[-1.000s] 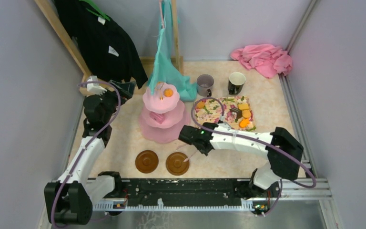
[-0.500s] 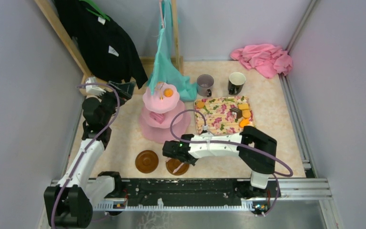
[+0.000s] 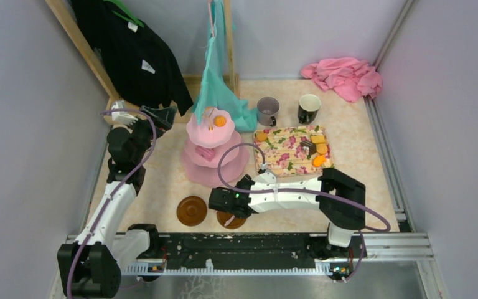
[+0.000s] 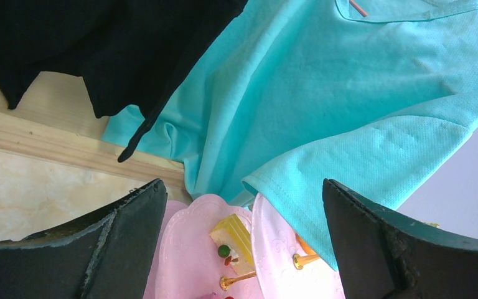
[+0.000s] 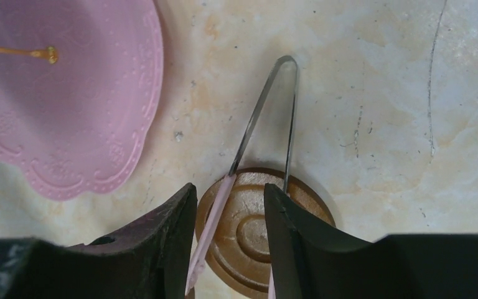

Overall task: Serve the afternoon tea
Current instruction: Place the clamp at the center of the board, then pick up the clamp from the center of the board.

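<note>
The pink three-tier stand (image 3: 215,163) holds an orange cake (image 3: 220,121) on top and a pink one (image 3: 205,154) lower down. In the left wrist view a yellow cake (image 4: 236,233) lies on the stand (image 4: 187,249). My left gripper (image 3: 160,114) (image 4: 243,190) hangs open beside the stand, empty. My right gripper (image 3: 224,210) (image 5: 230,190) hovers low over the right brown disc (image 3: 231,220) (image 5: 255,230), jaws apart. Metal tongs (image 5: 267,106) with pink tips lie across the disc between the fingers, the left arm against the left finger. The other disc (image 3: 192,210) lies to the left.
A floral tray (image 3: 286,156) carries more orange and brown cakes. Behind it stand a grey mug (image 3: 267,110) and a black white-lined mug (image 3: 309,108). Teal fabric (image 3: 215,81) hangs over the stand, a black garment (image 3: 131,50) at back left, pink cloth (image 3: 343,78) in the far corner.
My right arm swung left and down over the right disc. Its jaws went from shut to apart, and the tongs spread between them. The left arm stayed still.
</note>
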`<state>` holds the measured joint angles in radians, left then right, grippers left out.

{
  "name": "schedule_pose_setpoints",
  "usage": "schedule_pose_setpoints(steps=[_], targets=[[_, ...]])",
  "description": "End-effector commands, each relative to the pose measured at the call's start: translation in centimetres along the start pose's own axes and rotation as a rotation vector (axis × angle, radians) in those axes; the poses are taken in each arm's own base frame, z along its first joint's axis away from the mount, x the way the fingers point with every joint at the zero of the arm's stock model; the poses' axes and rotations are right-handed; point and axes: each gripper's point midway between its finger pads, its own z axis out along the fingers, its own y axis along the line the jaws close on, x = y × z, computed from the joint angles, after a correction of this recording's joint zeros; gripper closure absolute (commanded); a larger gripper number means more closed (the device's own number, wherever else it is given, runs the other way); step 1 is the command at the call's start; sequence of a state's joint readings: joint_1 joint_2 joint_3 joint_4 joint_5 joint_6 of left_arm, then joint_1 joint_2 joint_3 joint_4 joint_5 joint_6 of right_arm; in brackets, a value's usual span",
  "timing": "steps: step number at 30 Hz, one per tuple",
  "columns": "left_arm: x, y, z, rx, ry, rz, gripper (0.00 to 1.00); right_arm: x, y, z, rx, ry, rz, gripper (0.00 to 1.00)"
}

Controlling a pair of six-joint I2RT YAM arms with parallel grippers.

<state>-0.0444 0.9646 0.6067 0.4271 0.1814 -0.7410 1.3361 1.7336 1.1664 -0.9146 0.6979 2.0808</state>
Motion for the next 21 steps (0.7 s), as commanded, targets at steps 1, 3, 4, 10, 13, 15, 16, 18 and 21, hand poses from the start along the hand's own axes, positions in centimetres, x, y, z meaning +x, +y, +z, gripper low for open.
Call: schedule_pose_setpoints(steps=[1, 3, 4, 10, 13, 15, 16, 18, 21], targets=[[-0.7, -1.1, -0.3, 0.040, -0.026, 0.018, 0.01, -2.4, 3.3, -3.8, -0.165, -0.085, -0.032, 0.55], [-0.8, -1.0, -0.2, 0.035, -0.027, 0.021, 0.01, -3.9, 4.2, -5.8, -0.221, -0.129, -0.147, 0.55], [-0.7, -1.0, -0.2, 0.034, -0.025, 0.024, 0.01, -4.5, 4.6, -6.3, -0.241, -0.153, -0.243, 0.55], [-0.5, -0.5, -0.1, 0.017, -0.021, 0.027, 0.01, -6.3, 6.0, -8.0, -0.407, -0.273, -0.934, 0.54], [-0.6, -0.5, -0.2, 0.015, -0.026, 0.033, 0.01, -5.9, 5.8, -8.8, -0.528, -0.250, -1.159, 0.55], [-0.8, -0.5, -0.2, 0.014, -0.033, 0.036, 0.01, -5.4, 5.5, -9.0, -0.600, -0.207, -1.260, 0.55], [-0.8, -0.6, -0.2, 0.015, -0.034, 0.036, 0.01, -5.2, 5.3, -9.1, -0.631, -0.190, -1.305, 0.55], [-0.9, -0.5, -0.2, 0.013, -0.035, 0.037, 0.01, -4.6, 5.1, -9.1, -0.673, -0.171, -1.396, 0.55], [-0.9, -0.4, -0.2, 0.008, -0.037, 0.045, 0.01, -3.6, 4.8, -8.4, -0.700, -0.138, -1.517, 0.54]])
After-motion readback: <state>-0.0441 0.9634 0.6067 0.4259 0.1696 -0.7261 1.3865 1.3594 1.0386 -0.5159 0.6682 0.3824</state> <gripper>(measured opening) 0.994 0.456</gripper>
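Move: The clamp I have just let go lies right under my right hand, its middle about 1 cm ahead, 2 cm to the right and 3 cm below, across the right wooden coaster. That coaster's middle is some 2 cm back from my hand, and the left coaster is 12 cm to the left of it. The pink stand is about 12 cm ahead and 5 cm left; the floral tray is 14 cm ahead and 18 cm right. From my left hand the clamp is some 18 cm back, 18 cm right and 25 cm below. I lift my right hand nearly straight up off the clamp, about 10 cm, and swing the wrist counter-clockwise some 70 degrees, so that the fingers, at first slanting forward and down, end up slanting down forward and left. The climb is over before the turn, and the fingers stay half open and empty. ##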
